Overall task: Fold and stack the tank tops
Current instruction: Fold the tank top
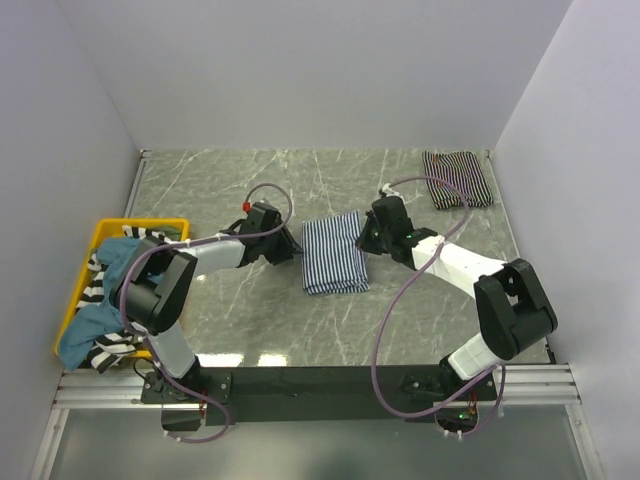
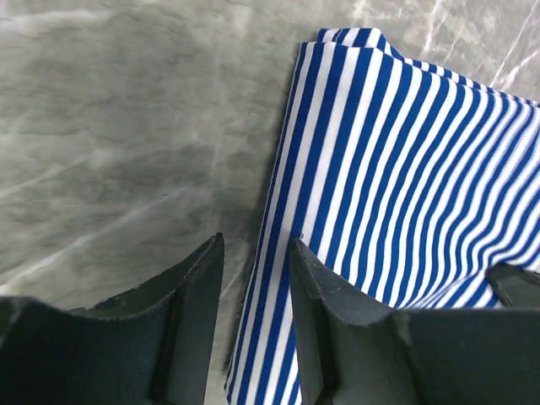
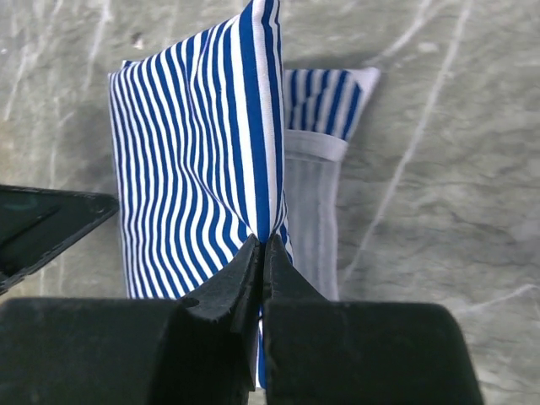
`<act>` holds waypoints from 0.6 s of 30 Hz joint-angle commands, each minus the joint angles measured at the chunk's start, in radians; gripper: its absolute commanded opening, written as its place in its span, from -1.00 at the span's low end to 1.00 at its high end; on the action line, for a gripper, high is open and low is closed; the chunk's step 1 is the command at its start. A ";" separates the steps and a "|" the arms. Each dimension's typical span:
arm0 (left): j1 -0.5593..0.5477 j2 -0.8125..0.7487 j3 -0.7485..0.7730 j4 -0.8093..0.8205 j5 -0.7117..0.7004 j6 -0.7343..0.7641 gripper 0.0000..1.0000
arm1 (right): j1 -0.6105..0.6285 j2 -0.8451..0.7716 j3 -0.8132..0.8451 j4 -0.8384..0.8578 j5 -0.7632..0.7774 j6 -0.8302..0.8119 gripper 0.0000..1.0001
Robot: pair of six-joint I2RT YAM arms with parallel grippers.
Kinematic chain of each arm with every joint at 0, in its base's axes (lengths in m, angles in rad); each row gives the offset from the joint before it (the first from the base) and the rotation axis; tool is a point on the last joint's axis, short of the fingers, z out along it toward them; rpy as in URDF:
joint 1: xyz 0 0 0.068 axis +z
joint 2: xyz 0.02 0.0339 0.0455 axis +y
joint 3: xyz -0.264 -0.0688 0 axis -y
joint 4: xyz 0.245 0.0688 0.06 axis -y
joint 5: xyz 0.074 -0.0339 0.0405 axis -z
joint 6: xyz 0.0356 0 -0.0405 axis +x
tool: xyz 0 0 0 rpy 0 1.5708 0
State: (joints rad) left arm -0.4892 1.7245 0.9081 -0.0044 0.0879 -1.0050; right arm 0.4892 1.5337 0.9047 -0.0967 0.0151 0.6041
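A folded blue-and-white striped tank top (image 1: 333, 253) lies mid-table between my two grippers. My left gripper (image 1: 290, 245) is at its left edge. In the left wrist view that gripper (image 2: 256, 246) is open, the top's (image 2: 405, 152) folded edge lying in the gap and the right finger (image 2: 329, 304) over the cloth. My right gripper (image 1: 366, 235) is at the top's right edge. In the right wrist view it (image 3: 264, 240) is shut on a pinched ridge of the striped fabric (image 3: 186, 135), raised off the table. A folded black-and-white tank top (image 1: 458, 178) lies at the back right.
A yellow basket (image 1: 140, 226) at the left edge holds a heap of more tops (image 1: 100, 275), striped and teal. White walls close in the marble table (image 1: 240, 190) on the left, back and right. The left gripper's finger (image 3: 42, 224) shows at the right wrist view's left.
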 commanded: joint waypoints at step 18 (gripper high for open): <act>-0.071 0.024 0.037 0.084 0.021 0.037 -0.10 | -0.130 0.043 -0.132 0.121 -0.006 -0.023 -1.00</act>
State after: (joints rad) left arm -0.5488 1.7802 0.9436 0.0269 0.0937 -0.9840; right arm 0.3843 1.5520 0.7788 -0.0360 0.0048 0.6025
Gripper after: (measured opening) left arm 0.449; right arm 0.018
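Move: The tank top's folded bundle lies between the hands. The right hand already holds its right-hand border, raised, with the bundle's middle about 5 cm to its left and 5 cm below. The left hand, half open and low at the left border, has that middle roughly 8 cm to its right and 1 cm below. The finished black-striped stack is some 20 cm ahead of the right hand, 26 cm to its right and 5 cm below. To the right and down on a slant, about 5 cm each way, the right hand takes the pinched border outward and lowers it towards the table, fingers still shut. The left hand follows about 3 cm to the right, sinking only slightly, its fingers still half open with one tip over the bundle's left border. ##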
